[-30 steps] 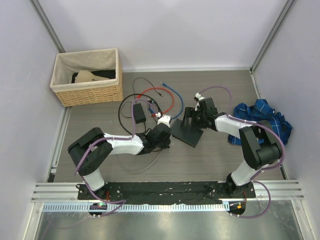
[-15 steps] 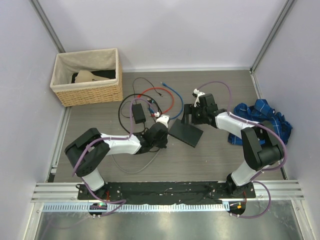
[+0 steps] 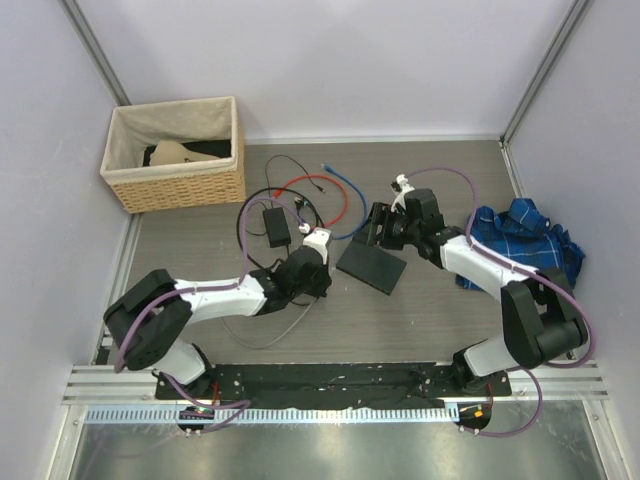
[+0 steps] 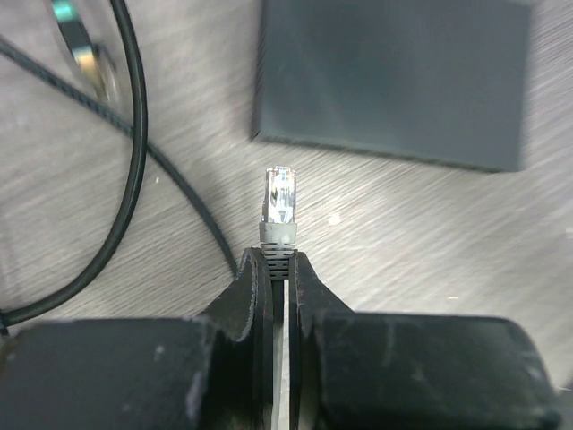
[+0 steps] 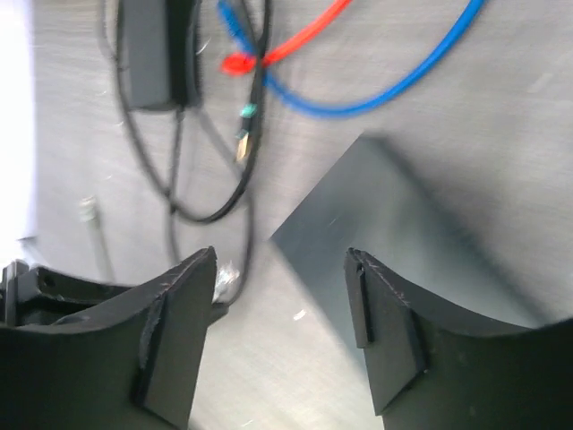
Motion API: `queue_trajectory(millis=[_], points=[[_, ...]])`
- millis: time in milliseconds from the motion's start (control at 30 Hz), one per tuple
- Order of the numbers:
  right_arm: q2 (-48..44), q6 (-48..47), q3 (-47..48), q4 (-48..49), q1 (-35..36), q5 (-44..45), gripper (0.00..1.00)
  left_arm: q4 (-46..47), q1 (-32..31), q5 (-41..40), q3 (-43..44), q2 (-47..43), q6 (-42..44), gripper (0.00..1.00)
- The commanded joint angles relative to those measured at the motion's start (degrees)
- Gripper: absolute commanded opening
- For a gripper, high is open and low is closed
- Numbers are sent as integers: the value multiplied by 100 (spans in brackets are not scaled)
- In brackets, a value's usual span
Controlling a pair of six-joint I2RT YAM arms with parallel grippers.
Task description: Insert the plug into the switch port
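Observation:
The switch (image 3: 372,265) is a flat dark box lying on the table between the two arms; it also shows in the left wrist view (image 4: 394,81) and the right wrist view (image 5: 403,224). My left gripper (image 4: 278,255) is shut on the grey boot of a cable. Its clear plug (image 4: 278,199) sticks out past the fingertips toward the switch's near edge, a short gap away. From above, the left gripper (image 3: 322,278) sits just left of the switch. My right gripper (image 5: 282,296) is open over the switch's far corner (image 3: 377,232) and holds nothing.
A black power brick (image 3: 277,225) with black cords, a red cable (image 3: 310,185) and a blue cable (image 3: 350,195) lie behind the switch. A wicker basket (image 3: 175,150) stands at the back left. A blue cloth (image 3: 525,240) is bunched at the right.
The right gripper has drawn back off the switch toward the rear, its jaws a little narrower. The switch stayed where it was. The left arm rose a little, still gripping the plug's cable.

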Motion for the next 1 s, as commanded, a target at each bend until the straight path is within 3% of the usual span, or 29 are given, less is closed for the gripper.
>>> queue_trajectory(millis=[0, 467, 900, 967], points=[[-347, 1498, -637, 974, 181, -705, 66, 335, 48, 26, -45, -601, -83, 0], [-163, 3212, -1360, 2917, 595, -925, 53, 572, 39, 396, -160, -1130, -75, 0], [-40, 3169, -1298, 2777, 823, -917, 46, 721, 30, 351, -265, -1288, -110, 0], [-49, 3178, -1316, 2795, 876, -890, 41, 792, 39, 369, -265, -1280, -127, 0]])
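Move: The clear plug on the grey cable juts about 1 cm ahead, right of and below the left hand point; from the open right hand it is some 8 cm back, 10 cm left and 6 cm down. From the left hand, the right gripper is about 9 cm ahead, 11 cm right and 5 cm higher, the switch 6 cm ahead, 9 cm right and 5 cm lower, and the blue cable's bend 12 cm ahead, 4 cm right and 5 cm down. The plug, still pinched in the left fingers, is raised about 7 cm almost straight up with a slight tilt. Meanwhile the right hand sweeps left and back over the switch towards the plug, roughly 9 cm in all, rolling some 25 degrees with its left side rising, tipping down a little and partly closing its fingers; one finger comes close to the plug, contact unclear. ##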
